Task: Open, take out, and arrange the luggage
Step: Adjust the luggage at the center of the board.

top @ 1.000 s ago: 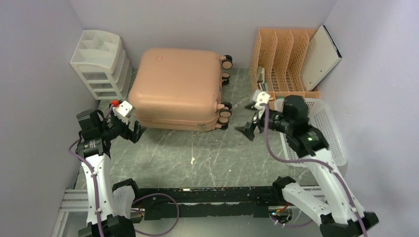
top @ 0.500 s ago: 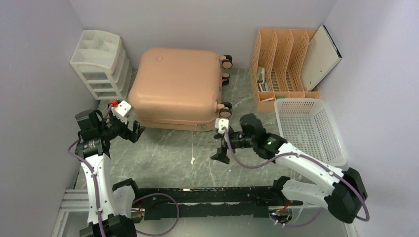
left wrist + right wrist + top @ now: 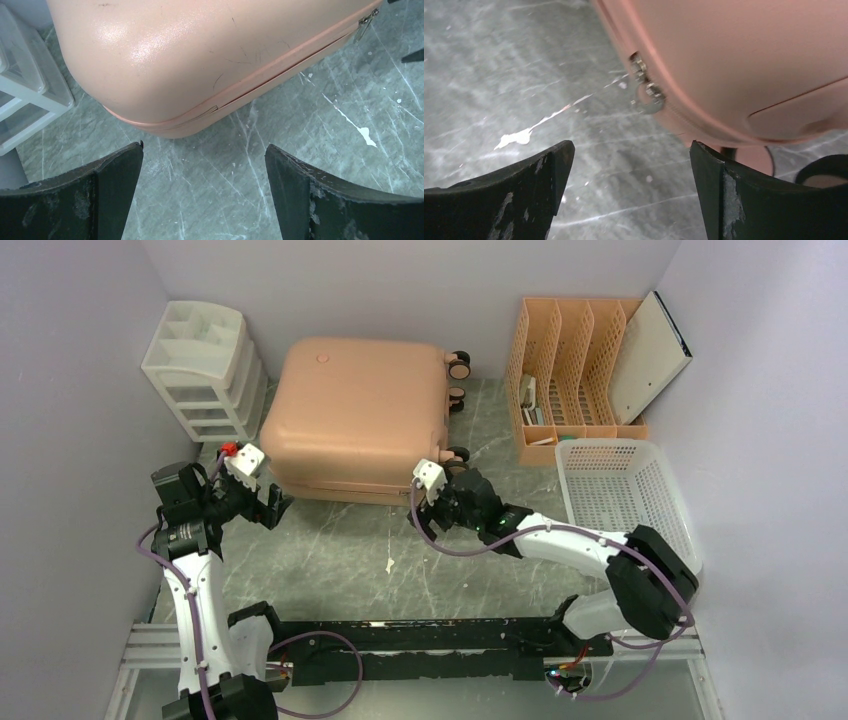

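The luggage (image 3: 355, 415), a salmon-pink hard-shell suitcase, lies flat and closed at the back of the table, its black wheels (image 3: 459, 368) to the right. My left gripper (image 3: 275, 508) is held open well above the table just off its near left corner (image 3: 200, 55), nothing between the fingers (image 3: 115, 170). My right gripper (image 3: 425, 508) is open at the near right corner. In the right wrist view the metal zipper pulls (image 3: 646, 95) hang on the shell's seam just ahead of the open gripper (image 3: 631, 147), not touched.
A white drawer unit (image 3: 205, 365) stands left of the suitcase. An orange slotted file rack (image 3: 570, 370) with a white folder (image 3: 650, 355) stands at the back right, a white mesh basket (image 3: 625, 500) in front of it. A white speck (image 3: 389, 565) marks the table.
My right arm has swung left from beside the file rack, across the table, to the suitcase's near right corner. The left arm has stayed put.
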`<action>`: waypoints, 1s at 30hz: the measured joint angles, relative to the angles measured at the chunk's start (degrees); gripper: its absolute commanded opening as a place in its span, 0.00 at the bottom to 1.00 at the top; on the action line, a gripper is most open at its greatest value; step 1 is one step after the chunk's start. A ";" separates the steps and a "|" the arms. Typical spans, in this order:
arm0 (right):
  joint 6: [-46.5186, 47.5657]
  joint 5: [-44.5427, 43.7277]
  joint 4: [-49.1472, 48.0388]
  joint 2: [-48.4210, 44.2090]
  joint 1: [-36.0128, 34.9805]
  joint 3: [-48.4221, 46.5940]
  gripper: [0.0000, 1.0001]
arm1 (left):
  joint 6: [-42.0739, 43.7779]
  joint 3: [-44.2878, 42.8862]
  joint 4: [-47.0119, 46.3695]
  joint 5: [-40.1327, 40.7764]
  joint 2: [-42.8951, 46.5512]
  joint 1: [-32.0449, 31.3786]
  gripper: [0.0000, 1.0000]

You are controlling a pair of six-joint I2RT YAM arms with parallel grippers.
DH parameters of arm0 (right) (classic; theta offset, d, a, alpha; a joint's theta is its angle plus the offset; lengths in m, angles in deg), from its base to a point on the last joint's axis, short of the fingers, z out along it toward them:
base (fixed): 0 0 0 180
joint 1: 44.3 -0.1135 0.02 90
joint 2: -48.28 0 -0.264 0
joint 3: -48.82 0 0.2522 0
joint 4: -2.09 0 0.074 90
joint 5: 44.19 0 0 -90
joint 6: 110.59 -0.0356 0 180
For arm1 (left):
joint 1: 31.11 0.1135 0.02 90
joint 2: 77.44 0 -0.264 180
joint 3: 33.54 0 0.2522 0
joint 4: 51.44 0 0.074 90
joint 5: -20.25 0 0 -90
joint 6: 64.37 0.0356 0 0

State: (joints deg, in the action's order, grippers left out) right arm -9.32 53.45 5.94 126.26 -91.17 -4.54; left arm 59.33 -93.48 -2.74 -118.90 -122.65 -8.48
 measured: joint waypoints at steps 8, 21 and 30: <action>-4.96 5.88 1.62 4.76 9.09 -6.34 0.81 | 0.17 0.00 0.02 -0.20 -0.02 0.17 0.97; -8.48 16.52 -5.68 9.66 22.40 -8.26 0.77 | 0.63 0.00 0.04 -1.07 0.07 0.22 0.97; -15.89 19.69 -12.33 13.46 22.47 -4.98 0.58 | 1.20 0.00 0.07 -1.20 0.13 0.22 0.97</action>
State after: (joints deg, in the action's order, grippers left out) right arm -25.21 73.15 -6.39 139.72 -68.70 -9.52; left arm 60.53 -93.48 -2.68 -120.10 -122.52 -8.26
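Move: Ahead and to the left of the right hand, the middle of the luggage lies about 18 cm farther out and 13 cm to the left, at roughly the hand's own height. The wheels at its near right corner stand some 10 cm ahead and 7 cm to the right; the zipper pulls are about 5 cm ahead, 2 cm to the left and a little below. From the left hand, the luggage's middle is roughly 17 cm ahead, 16 cm to the right and 8 cm lower. Shoving forward about 14 cm and to the right some 7 cm, the right hand drives against the luggage's near right corner by the wheels, turning clockwise as it goes. It then draws back about 4 cm and slightly left, sinks a little while tilting and rolling its left side up, and the open fingers close partway on nothing. ##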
